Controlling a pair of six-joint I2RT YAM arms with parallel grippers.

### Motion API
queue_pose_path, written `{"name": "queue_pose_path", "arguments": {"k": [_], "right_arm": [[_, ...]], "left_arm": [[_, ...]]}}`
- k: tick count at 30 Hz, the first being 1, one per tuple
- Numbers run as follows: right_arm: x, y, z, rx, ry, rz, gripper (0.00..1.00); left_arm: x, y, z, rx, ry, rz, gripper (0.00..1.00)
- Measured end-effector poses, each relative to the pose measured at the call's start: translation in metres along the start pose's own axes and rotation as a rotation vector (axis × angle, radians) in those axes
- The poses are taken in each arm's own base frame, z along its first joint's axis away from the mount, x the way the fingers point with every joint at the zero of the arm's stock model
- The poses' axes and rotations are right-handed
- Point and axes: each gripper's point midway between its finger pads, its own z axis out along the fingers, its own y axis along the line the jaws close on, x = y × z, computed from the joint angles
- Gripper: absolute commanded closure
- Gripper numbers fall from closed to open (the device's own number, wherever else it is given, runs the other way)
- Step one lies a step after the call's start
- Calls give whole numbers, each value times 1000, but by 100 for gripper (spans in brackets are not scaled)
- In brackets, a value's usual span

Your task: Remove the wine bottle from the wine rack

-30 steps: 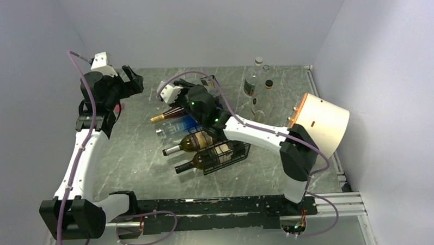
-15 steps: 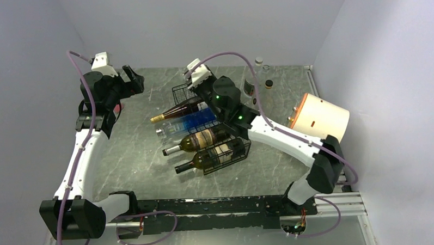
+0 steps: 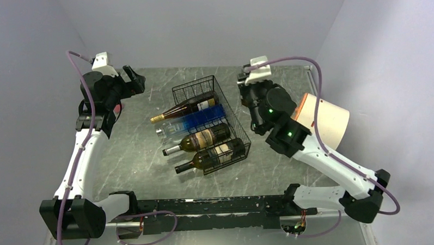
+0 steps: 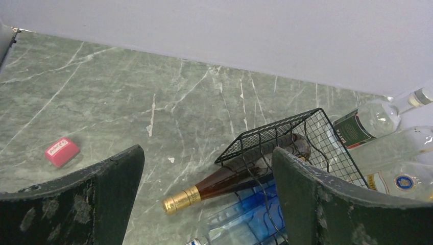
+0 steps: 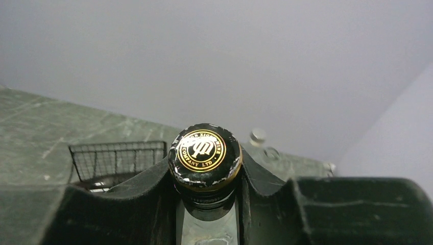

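Note:
The black wire wine rack (image 3: pixel 232 117) (image 4: pixel 286 133) lies mid-table holding several bottles on their sides: a brown gold-capped one (image 3: pixel 184 108) (image 4: pixel 214 188), a blue one (image 3: pixel 197 120), and two dark ones (image 3: pixel 200 139). My right gripper (image 5: pixel 206 166) (image 3: pixel 249 93) is to the right of the rack, shut on the neck of a wine bottle with a black, gold-printed cap (image 5: pixel 205 149). The body of that bottle is hidden. Near the back left, my left gripper (image 3: pixel 131 79) (image 4: pixel 207 153) hangs open and holds nothing, facing the rack.
Clear glass bottles (image 4: pixel 368 120) (image 4: pixel 408 178) stand behind the rack at the back right. A white cylinder with an orange end (image 3: pixel 325 121) lies by the right wall. A small pink block (image 4: pixel 62 151) sits on the table's left side.
My right arm has swung from above the rack to its right, carrying the black-capped bottle and uncovering the rack. The left arm has stayed put.

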Motion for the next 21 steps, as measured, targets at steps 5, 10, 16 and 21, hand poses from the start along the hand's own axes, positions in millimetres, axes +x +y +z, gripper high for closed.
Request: {"name": "queue_pose_path", "arguments": {"k": [5,10,16,21], "right_arm": [[36,-24,-23,64,75,-29,100],[79,-28,-22,97,184,-79,100],[117,-51,-12,182,263,-9,100],[156,-55,-15,221,316,26,100]], "left_arm": [[3,-2,2,13,13,-10,2],[8,-2,6,17,29,-15,2],[12,-1,9,20,43,-21,3],[17,-2,12,26,58,-28,3]]}}
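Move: The right hand holds the black-capped clear bottle by its neck, high over the table. The free spot for it is about 44 cm below, roughly 4 cm ahead and 10 cm to the right. The amber-label bottle stands about 8 cm beyond that spot and the green-label bottle some 18 cm beyond it. The rack's middle is about 7 cm ahead and 8 cm left of the hand. From the left hand, the spot is about 39 cm right and 4 cm back. Down and to the right, the right arm carries the bottle away from the rack towards the free spot in front of the standing bottles, sinking about 14 cm and going some 8 cm sideways. It draws back slightly at first, then eases forward past its start. The wrist tips down and swings clockwise, each about 15 degrees, while the fingers keep their hold on the neck. ##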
